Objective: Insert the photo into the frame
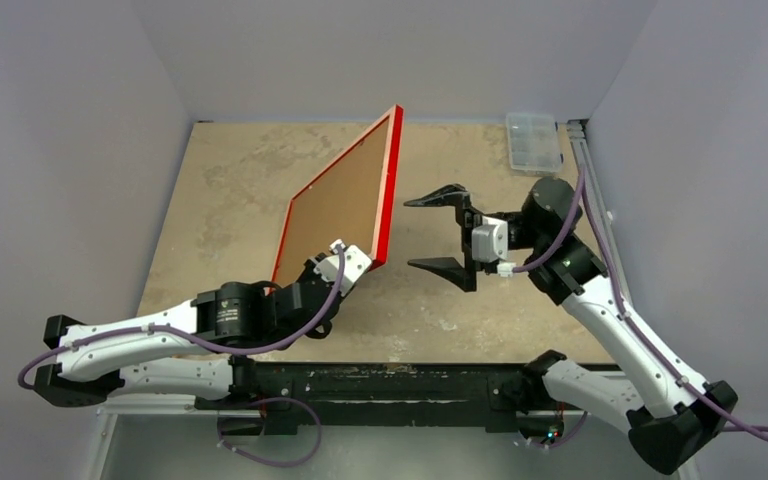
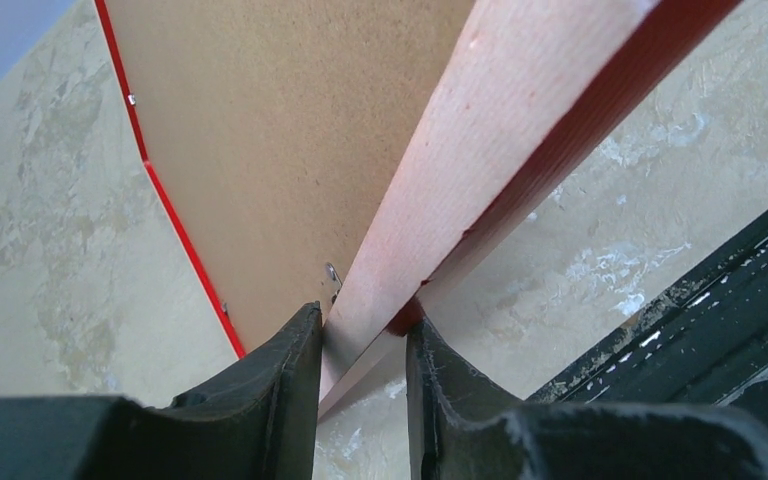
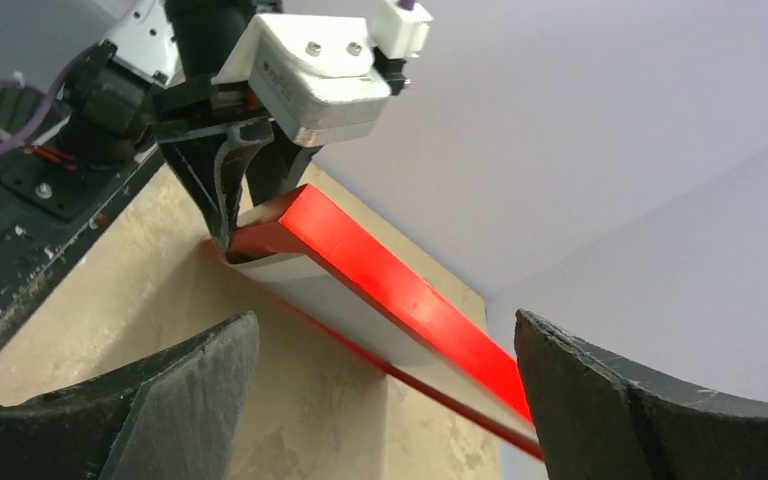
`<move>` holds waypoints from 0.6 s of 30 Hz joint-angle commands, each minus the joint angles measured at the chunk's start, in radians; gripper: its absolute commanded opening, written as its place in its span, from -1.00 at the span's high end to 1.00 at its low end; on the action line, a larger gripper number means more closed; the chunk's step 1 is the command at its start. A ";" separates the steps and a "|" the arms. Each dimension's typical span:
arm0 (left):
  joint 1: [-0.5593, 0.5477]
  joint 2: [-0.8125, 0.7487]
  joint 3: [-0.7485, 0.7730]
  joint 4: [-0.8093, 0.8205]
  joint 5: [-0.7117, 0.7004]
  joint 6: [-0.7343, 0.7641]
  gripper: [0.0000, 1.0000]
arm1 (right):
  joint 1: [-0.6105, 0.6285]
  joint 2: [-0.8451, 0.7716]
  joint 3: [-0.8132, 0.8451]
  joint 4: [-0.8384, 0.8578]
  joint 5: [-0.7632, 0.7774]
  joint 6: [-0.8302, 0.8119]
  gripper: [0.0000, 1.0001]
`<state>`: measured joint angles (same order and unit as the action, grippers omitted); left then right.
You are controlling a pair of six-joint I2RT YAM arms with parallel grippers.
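Observation:
The frame (image 1: 345,200) is lifted off the table and stands tilted on edge, its brown back toward the left and its red rim on the right. My left gripper (image 1: 345,262) is shut on the frame's near lower corner. In the left wrist view the fingers (image 2: 280,380) pinch the frame's edge (image 2: 460,150). My right gripper (image 1: 409,233) hangs open just right of the frame, not touching it. The right wrist view shows the red edge (image 3: 400,290) and a pale pane between the wide-open right gripper (image 3: 384,314). The photo is hidden from every view.
A clear plastic box (image 1: 533,140) sits at the back right corner of the beige table (image 1: 230,180). Grey walls close in the left, back and right sides. A black rail (image 1: 390,380) runs along the near edge by the arm bases.

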<state>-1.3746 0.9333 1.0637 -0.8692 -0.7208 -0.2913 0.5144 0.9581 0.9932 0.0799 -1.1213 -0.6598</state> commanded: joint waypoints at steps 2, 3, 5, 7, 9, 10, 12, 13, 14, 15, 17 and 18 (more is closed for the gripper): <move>-0.004 -0.048 0.008 0.112 0.138 -0.104 1.00 | 0.071 0.083 0.141 -0.312 0.029 -0.432 -0.87; -0.004 -0.051 0.007 0.114 0.143 -0.106 1.00 | 0.090 0.099 0.159 -0.353 0.053 -0.478 -0.85; -0.004 -0.056 0.007 0.115 0.154 -0.107 1.00 | 0.134 0.122 0.164 -0.359 0.119 -0.525 -0.83; -0.004 -0.057 0.006 0.114 0.156 -0.110 1.00 | 0.174 0.136 0.156 -0.325 0.148 -0.540 -0.81; -0.004 -0.056 0.004 0.110 0.160 -0.117 1.00 | 0.204 0.154 0.162 -0.322 0.161 -0.564 -0.76; -0.004 -0.057 0.004 0.109 0.162 -0.120 1.00 | 0.215 0.163 0.167 -0.325 0.170 -0.581 -0.73; -0.004 -0.056 0.001 0.108 0.166 -0.127 1.00 | 0.238 0.181 0.179 -0.348 0.202 -0.623 -0.66; -0.004 -0.057 0.000 0.108 0.169 -0.128 1.00 | 0.250 0.189 0.191 -0.368 0.218 -0.647 -0.61; -0.004 -0.056 -0.001 0.108 0.171 -0.130 1.00 | 0.258 0.198 0.200 -0.386 0.231 -0.670 -0.55; -0.004 -0.056 -0.001 0.108 0.171 -0.132 1.00 | 0.265 0.205 0.210 -0.403 0.243 -0.686 -0.49; -0.004 -0.052 -0.002 0.107 0.169 -0.133 1.00 | 0.274 0.217 0.224 -0.422 0.253 -0.711 -0.41; -0.004 -0.049 -0.002 0.108 0.169 -0.134 1.00 | 0.279 0.222 0.230 -0.430 0.256 -0.721 -0.37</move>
<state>-1.3750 0.8989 1.0576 -0.8764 -0.6334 -0.2951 0.7734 1.1702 1.1610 -0.2924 -0.9176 -1.2785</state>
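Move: The frame's raised right bar lies some 5 cm to the right hand's left and 4 cm below, level with it fore and aft. From the right hand, the backing board's middle is about 14 cm left, 8 ahead and 12 lower; the left gripper, holding the frame's near end, is about 10 left and 4 back. From the left hand, that bar spot is roughly 4 cm ahead, 5 right and 5 above. The right hand reaches about 7 cm left, sinking some 5, its narrowing fingers straddling the frame's raised right bar. ##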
